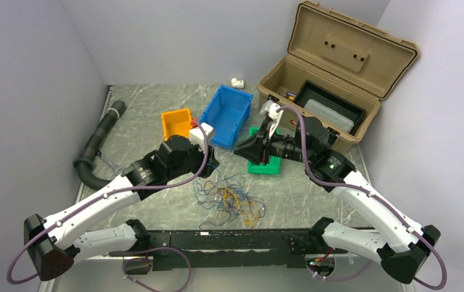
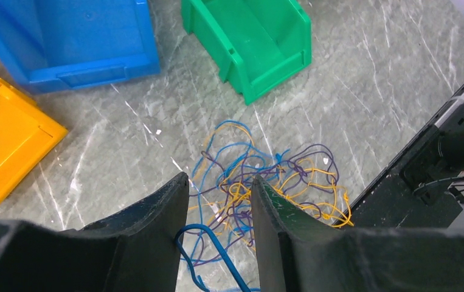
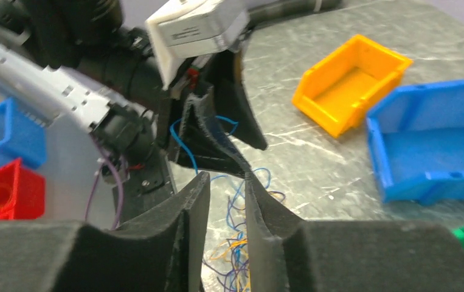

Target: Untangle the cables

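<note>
The cables (image 1: 229, 198) lie in a loose tangle of blue, yellow-orange and dark purple wires on the marble tabletop, near the front. In the left wrist view the tangle (image 2: 266, 182) sits just beyond my left gripper (image 2: 217, 179). This gripper is open, and one blue wire (image 2: 217, 234) loops in the gap, hooked against the left finger. The right wrist view shows that blue wire (image 3: 176, 139) hanging from the left gripper (image 3: 220, 121). My right gripper (image 3: 225, 176) faces it with a narrow gap and nothing between its fingers. From above, the left gripper (image 1: 212, 161) and right gripper (image 1: 241, 149) hover close together over the tangle's far side.
Behind the grippers stand an orange bin (image 1: 177, 121), a blue bin (image 1: 226, 112) and a green bin (image 1: 266, 167). An open tan toolbox (image 1: 332, 73) is at the back right. A black corrugated hose (image 1: 98, 143) runs along the left edge. A black rail (image 1: 217, 240) spans the front.
</note>
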`<state>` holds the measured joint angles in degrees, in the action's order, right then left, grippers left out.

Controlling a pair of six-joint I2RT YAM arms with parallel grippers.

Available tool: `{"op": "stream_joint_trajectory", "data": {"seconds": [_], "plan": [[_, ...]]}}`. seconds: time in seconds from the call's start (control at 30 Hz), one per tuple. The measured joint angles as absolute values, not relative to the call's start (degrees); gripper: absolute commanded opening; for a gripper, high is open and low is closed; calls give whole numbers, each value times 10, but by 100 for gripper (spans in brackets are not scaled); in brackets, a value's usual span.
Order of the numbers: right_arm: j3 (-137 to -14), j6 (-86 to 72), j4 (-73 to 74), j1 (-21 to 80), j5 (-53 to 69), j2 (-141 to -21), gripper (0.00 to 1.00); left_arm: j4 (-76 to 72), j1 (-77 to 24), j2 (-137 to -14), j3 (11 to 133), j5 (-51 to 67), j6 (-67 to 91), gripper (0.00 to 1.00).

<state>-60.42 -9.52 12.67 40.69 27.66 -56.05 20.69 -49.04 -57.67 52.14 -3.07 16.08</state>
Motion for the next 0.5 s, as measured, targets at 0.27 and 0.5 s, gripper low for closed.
{"op": "stream_joint_trajectory", "data": {"seconds": [0.27,0.5], "plan": [[-513,-145,44,408,395,-573,75,214,-490,-594,528,-3,153,46],[-487,-170,-1,430,400,-598,74,217,-490,-603,540,9,151,46]]}}
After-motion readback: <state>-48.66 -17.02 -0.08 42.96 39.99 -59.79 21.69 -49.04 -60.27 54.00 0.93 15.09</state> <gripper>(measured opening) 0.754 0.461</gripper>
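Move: The blue cable strand pinched in the left fingers lies about 6 cm to the right hand's left, 2 cm nearer the base and some 10 cm below it; for the left hand it is right at the pads. The cable tangle spreads on the table about 32 cm below the right hand, 6 cm back and 1 cm left. The green bin sits 11 cm ahead of the right hand, 10 cm to its right and about 31 cm below. Down, and at the same time back and leftward, the right hand travels some 8 cm in all towards the blue strand in the left gripper, fastest at first and then easing. Its fingers spread wide around the strand's line and the wrist turns over 15 degrees, counter-clockwise with a tip. The left hand keeps its pinch on the strand, drifting about a centimetre rightward to meet it. ##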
